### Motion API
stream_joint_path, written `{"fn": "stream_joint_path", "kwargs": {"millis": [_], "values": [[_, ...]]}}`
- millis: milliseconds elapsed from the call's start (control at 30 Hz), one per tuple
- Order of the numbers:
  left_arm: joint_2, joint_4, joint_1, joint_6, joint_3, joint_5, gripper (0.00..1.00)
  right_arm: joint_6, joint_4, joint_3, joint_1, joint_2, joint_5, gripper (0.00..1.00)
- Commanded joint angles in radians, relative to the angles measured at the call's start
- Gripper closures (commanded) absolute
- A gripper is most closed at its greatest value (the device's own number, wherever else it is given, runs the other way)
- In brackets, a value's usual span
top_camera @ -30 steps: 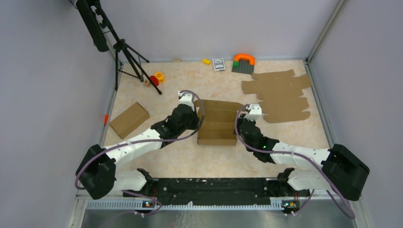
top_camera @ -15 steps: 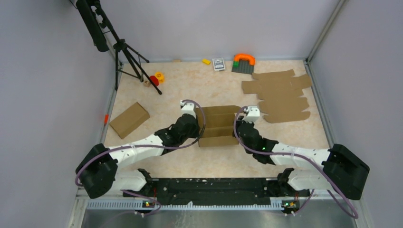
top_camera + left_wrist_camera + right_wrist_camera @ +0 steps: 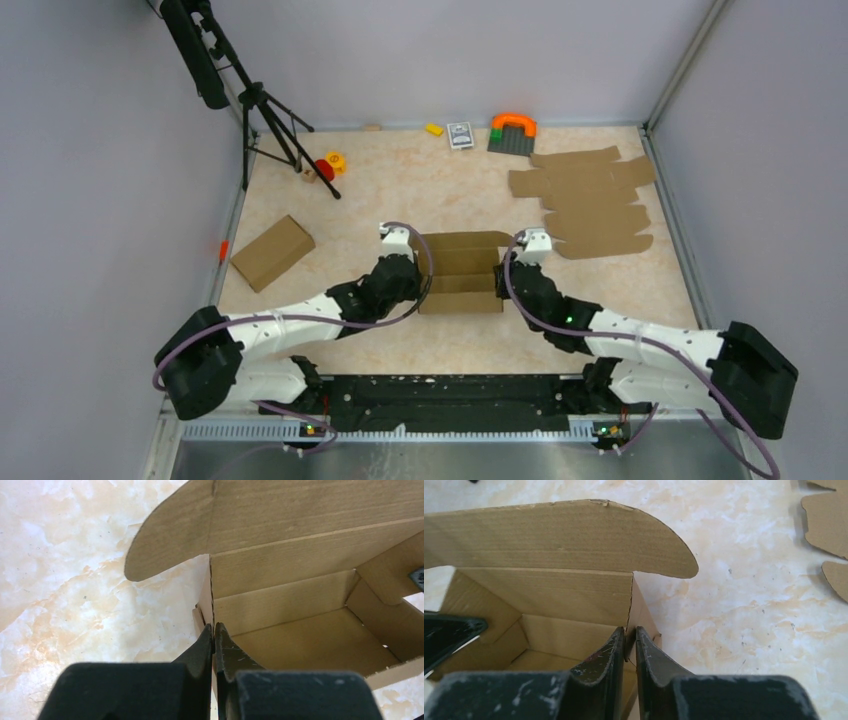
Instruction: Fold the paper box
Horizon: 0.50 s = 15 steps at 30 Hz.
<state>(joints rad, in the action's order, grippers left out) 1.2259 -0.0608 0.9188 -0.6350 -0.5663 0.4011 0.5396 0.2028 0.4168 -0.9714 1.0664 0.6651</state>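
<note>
The paper box [image 3: 460, 270] stands mid-table as a shallow brown tray with its side walls raised and its lid panel [image 3: 549, 535] up at the far side. My left gripper [image 3: 418, 283] is at its left wall. In the left wrist view the gripper [image 3: 214, 630] is shut on that wall's top edge, with the box interior [image 3: 300, 630] to the right. My right gripper [image 3: 500, 283] is at the right wall. In the right wrist view the gripper [image 3: 630, 632] sits astride the wall with its fingers slightly parted.
A pile of flat cardboard sheets [image 3: 590, 200] lies at the back right. A closed brown box [image 3: 272, 252] rests at the left. A tripod [image 3: 265, 110] stands at the back left beside small red and yellow toys [image 3: 328, 165]. An orange and green block [image 3: 512, 132] and a card pack [image 3: 460, 134] sit at the back wall.
Both grippers and the box have come nearer to the arm bases, and the box looks shorter from above. The right gripper's fingers have parted a little.
</note>
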Motion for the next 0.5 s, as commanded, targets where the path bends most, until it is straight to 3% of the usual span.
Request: {"fn": "stream_joint_path", "kwargs": {"millis": [0,133,467], "values": [[-0.028,-0.068,0.017,0.001,0.003,0.005,1.0,-0.036,-0.046,-0.01,-0.017,-0.115,-0.121,0.77],[-0.039,-0.082,0.034,0.038,0.008,0.006,1.0,-0.003,-0.107,-0.01,-0.016,-0.193,-0.163,0.54],[-0.084,-0.133,0.077,0.072,0.066,0.04,1.0,0.016,-0.346,0.174,-0.016,-0.264,-0.197,0.27]]}}
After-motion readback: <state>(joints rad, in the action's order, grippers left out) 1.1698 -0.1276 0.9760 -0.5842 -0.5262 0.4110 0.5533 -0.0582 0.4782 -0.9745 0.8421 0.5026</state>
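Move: The right fingertips pinch the near end of the box's right side flap, whose middle lies about 2 cm ahead of them. From that hand the raised lid at the box's far side is centred some 5 cm ahead and 8 cm left, slightly above, and the front wall about 7 cm back, 8 cm left and 6 cm below. The left fingers pinch the matching left side flap, its middle about 2 cm ahead. The right fingers let go of the right side flap, spreading from nearly shut to well open while that hand backs off about 3 cm and rises some 3.5 cm, turning slightly counter-clockwise. The left hand keeps its pinch on the left flap and eases up, back and to the right, a little over 1 cm each way. ##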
